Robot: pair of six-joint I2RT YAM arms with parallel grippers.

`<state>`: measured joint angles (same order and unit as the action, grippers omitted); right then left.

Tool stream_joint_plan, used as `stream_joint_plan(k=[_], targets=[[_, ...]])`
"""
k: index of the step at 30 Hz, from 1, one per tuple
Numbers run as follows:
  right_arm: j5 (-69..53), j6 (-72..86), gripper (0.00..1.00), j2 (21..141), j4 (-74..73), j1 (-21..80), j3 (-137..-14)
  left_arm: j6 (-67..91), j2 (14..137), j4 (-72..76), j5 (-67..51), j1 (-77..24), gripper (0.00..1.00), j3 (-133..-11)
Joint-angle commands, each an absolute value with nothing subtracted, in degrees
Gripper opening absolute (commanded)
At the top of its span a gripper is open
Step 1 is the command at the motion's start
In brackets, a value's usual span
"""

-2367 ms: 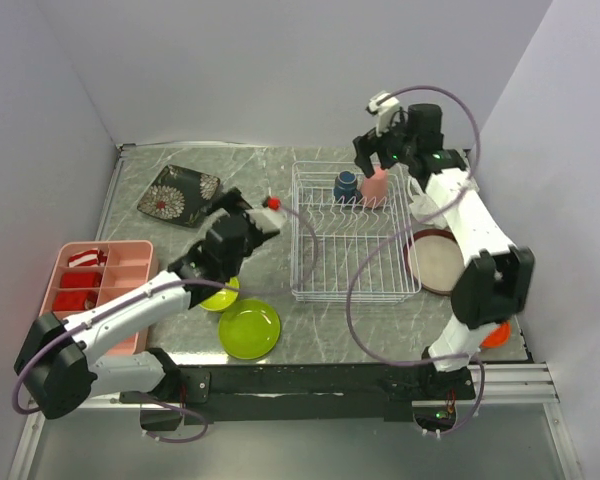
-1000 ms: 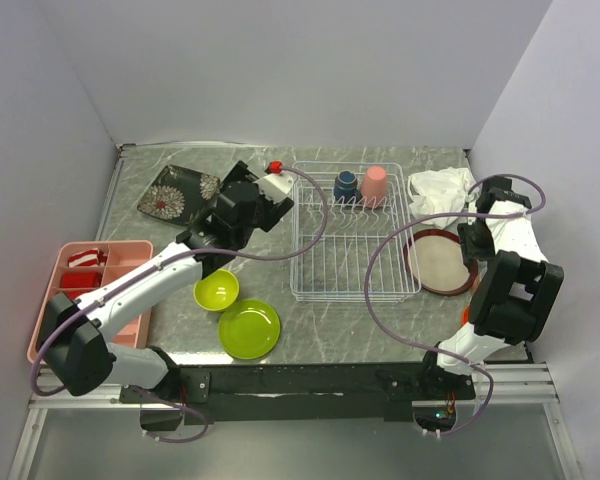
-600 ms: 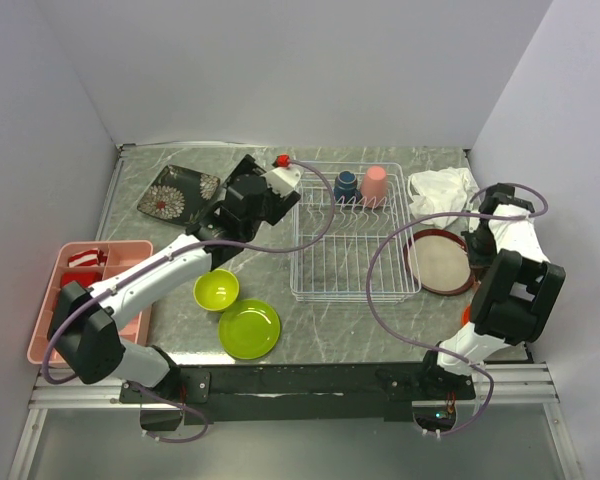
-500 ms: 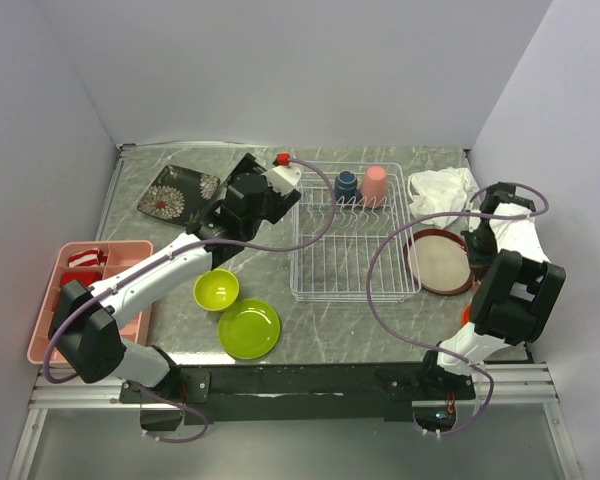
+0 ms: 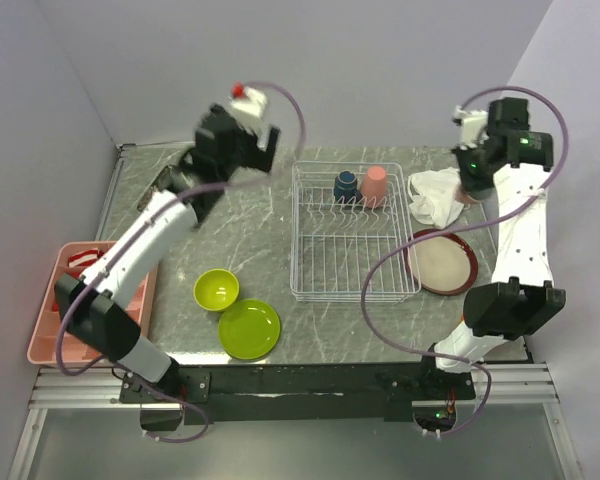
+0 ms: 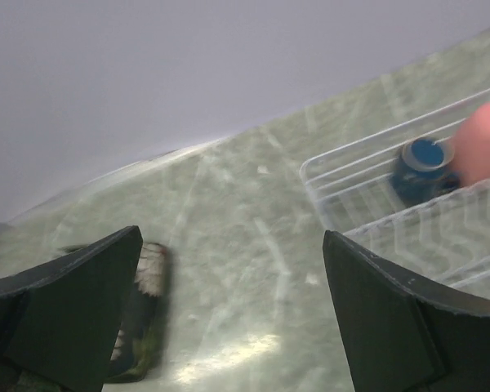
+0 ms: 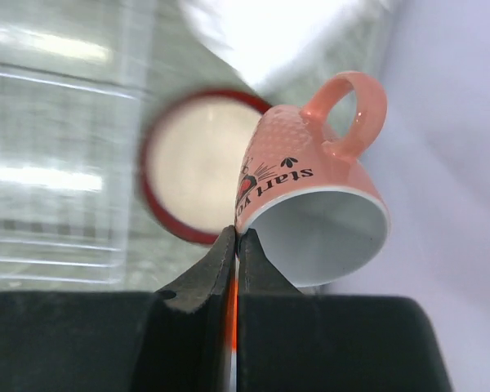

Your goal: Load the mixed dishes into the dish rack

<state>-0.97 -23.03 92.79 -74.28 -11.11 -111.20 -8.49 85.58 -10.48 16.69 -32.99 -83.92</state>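
My right gripper [image 7: 237, 233] is shut on the rim of a salmon cup [image 7: 310, 188] with a handle and a white inside. The cup hangs tilted, mouth toward the camera, above the brown round plate [image 7: 198, 163]. From above, that gripper [image 5: 470, 172] is raised over the table's back right. The white wire dish rack [image 5: 355, 268] holds a dark navy cup [image 5: 345, 186] and a pink cup [image 5: 374, 184] at its far end. My left gripper [image 6: 230, 237] is open, high over the back left, with the black floral plate [image 6: 147, 318] below it. A lime bowl [image 5: 217, 289] and lime plate [image 5: 249, 328] lie front left.
A white cloth rag [image 5: 435, 195] lies bunched right of the rack, just beyond the brown plate [image 5: 442, 262]. A pink divided tray [image 5: 55, 305] sits at the left edge. Grey walls close in the back and both sides.
My right arm has risen from beside the brown plate, its jaws now shut on the salmon cup. My left arm has lifted up and back toward the far left corner, still open.
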Motion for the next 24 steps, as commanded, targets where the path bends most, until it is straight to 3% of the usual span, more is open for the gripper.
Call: stream_joint_plan(k=[1,6,8,10,12,18,24], targets=[[-12.63,-22.59,0.0,89.05,-72.03,-0.57,-113.74,12.89,93.13,-27.23,-9.24,-22.69,1.0,-101.31],[-23.97,-18.29,0.0,73.51,-45.32,8.25,-95.14,34.68,93.78,-14.54,-41.17,-12.05,1.0,-93.64],[-30.02,-14.95,0.0,63.87,-26.0,11.32,-81.39,47.47,93.43,1.61,-54.6,-10.12,0.99,-87.83],[-28.75,-10.05,0.0,57.69,-5.84,14.49,-72.12,51.13,93.16,8.83,-57.38,-10.28,1.0,-83.6],[-24.81,-8.27,0.0,53.09,2.34,19.91,-64.35,58.95,92.99,15.0,-60.89,-10.37,0.99,-79.13],[-20.84,-3.61,0.0,57.21,9.57,27.42,-65.74,73.99,93.43,28.38,-62.93,-10.28,1.0,-71.64],[-16.52,16.24,0.0,68.28,7.03,28.3,-76.54,79.71,93.78,38.3,-61.7,-10.11,1.0,-72.16]])
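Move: My right hand already holds the pink mug by its wall. My open left gripper is about 49 cm to that hand's left, 8 cm farther out and 6 cm higher. In the rack, the pink cup stands some 26 cm left, 15 cm farther out and 18 cm below my right hand, with the blue cup 8 cm left of the pink cup. From my left hand, the mug is roughly 52 cm right, 6 cm nearer my base and 9 cm lower. I sweep the mug some 32 cm left with my right hand, grip kept shut, over the rack towards my left gripper, rising mostly late by about 14 cm as the down-pointing fingers swing up level, facing forward-left. My open left hand goes briefly out and up, then draws back some 10 cm and sinks, rolling and swinging clockwise until its fingers point right at the mug. ##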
